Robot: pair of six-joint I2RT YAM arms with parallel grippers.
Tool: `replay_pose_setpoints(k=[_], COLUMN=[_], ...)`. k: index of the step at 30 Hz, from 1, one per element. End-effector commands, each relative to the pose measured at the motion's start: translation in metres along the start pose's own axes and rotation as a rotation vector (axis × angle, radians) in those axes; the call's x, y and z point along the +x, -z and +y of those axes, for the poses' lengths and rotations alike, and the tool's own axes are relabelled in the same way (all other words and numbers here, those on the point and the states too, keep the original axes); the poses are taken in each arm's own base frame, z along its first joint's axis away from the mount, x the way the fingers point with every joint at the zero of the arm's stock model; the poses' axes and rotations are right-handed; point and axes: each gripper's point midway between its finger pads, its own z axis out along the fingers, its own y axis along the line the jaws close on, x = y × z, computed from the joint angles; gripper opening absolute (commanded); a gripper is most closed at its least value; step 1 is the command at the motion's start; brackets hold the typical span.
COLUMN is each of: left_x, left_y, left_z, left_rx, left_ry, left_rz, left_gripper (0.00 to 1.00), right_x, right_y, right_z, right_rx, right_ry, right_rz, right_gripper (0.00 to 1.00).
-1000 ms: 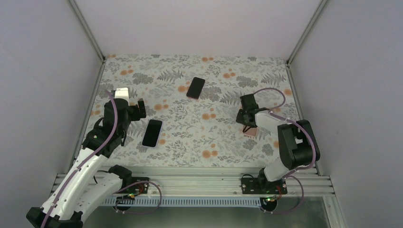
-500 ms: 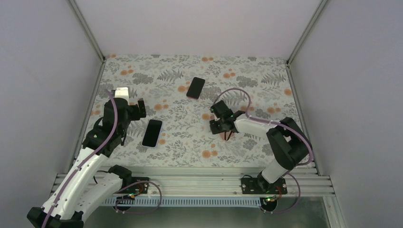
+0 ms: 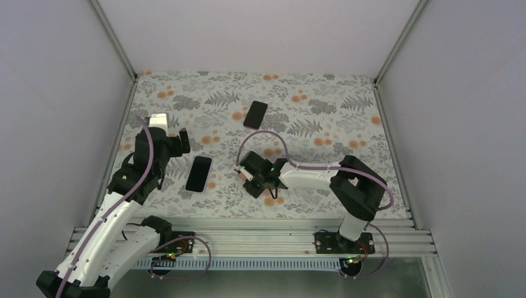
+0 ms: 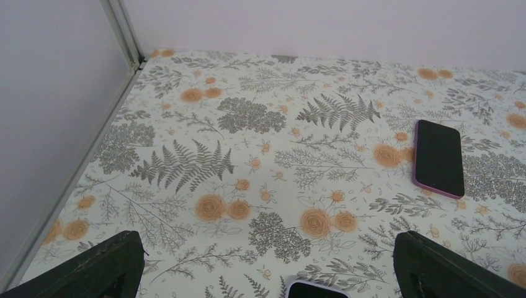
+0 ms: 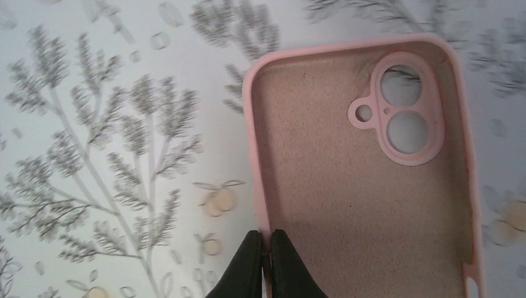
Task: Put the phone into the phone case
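Observation:
My right gripper (image 5: pixel 266 239) is shut on the left side wall of a pink phone case (image 5: pixel 360 186). The case lies inner side up, its camera cut-outs at the far end. From above, this gripper (image 3: pixel 248 177) sits low over the middle of the mat, with only a pink sliver of the case (image 3: pixel 240 174) showing. A black phone (image 3: pixel 198 174) with a pale rim lies flat just left of it. My left gripper (image 3: pixel 172 133) hangs open above and left of that phone, whose top edge (image 4: pixel 316 289) shows between the wide-apart fingers (image 4: pixel 93 268).
A second dark phone (image 3: pixel 255 115) with a pink-purple rim lies further back; it also shows at the right of the left wrist view (image 4: pixel 439 158). Grey walls with metal posts (image 3: pixel 115 40) close in the floral mat (image 3: pixel 322 105). A rail (image 3: pixel 248 239) runs along the near edge.
The right arm has swept leftward across the mat with the pink case, from the right side to the middle beside the near phone. The left arm has not moved.

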Motion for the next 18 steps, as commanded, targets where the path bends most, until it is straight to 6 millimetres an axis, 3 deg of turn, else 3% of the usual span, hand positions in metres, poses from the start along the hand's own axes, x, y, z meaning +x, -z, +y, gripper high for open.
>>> replay_pose_setpoints(k=[1,4,7,14,16,18], left_x=[0.001,0.002,0.002,0.003,0.003,0.003], left_y=[-0.002,-0.003,-0.003,-0.004,-0.004,-0.004], left_z=[-0.001,0.0,-0.001,-0.001,-0.001,-0.001], left_rx=[0.01,0.01,0.014,0.013,0.013,0.012], left_ry=[-0.006,-0.006,-0.006,-0.005,-0.005,-0.005], left_rz=[0.001,0.002,0.005,0.007,0.008,0.008], left_gripper=[1.0,1.0,1.0,1.0,1.0,1.0], right_x=[-0.001,0.005,0.008,0.004,0.005,0.005], right_y=[-0.004,-0.004,-0.003,0.014,0.02,0.028], right_z=[0.028,0.036,0.031,0.029,0.03,0.029], right_rx=[-0.041,-0.043,-0.011,0.011,0.015,0.027], right_ry=[0.147,0.179,0.172,0.135,0.114,0.101], right_rz=[0.007,0.021,0.033,0.013,0.004,-0.006], right_gripper=[0.04,0.04,0.05,0.28,0.39,0.42])
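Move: The right hand is shut on the back-left long rim of the pink phone case, whose middle lies about 3 cm ahead of, 2 cm right of and 1 cm below the fingers. The phone in the blue case is some 20 cm left and 5 cm ahead; the bare black phone is roughly 33 cm straight ahead. From the idle left hand, the pink case is about 31 cm right, 4 cm back and 25 cm below. The right hand draws the pink case back about 3 cm, slightly left, then opens, letting go of its rim. ##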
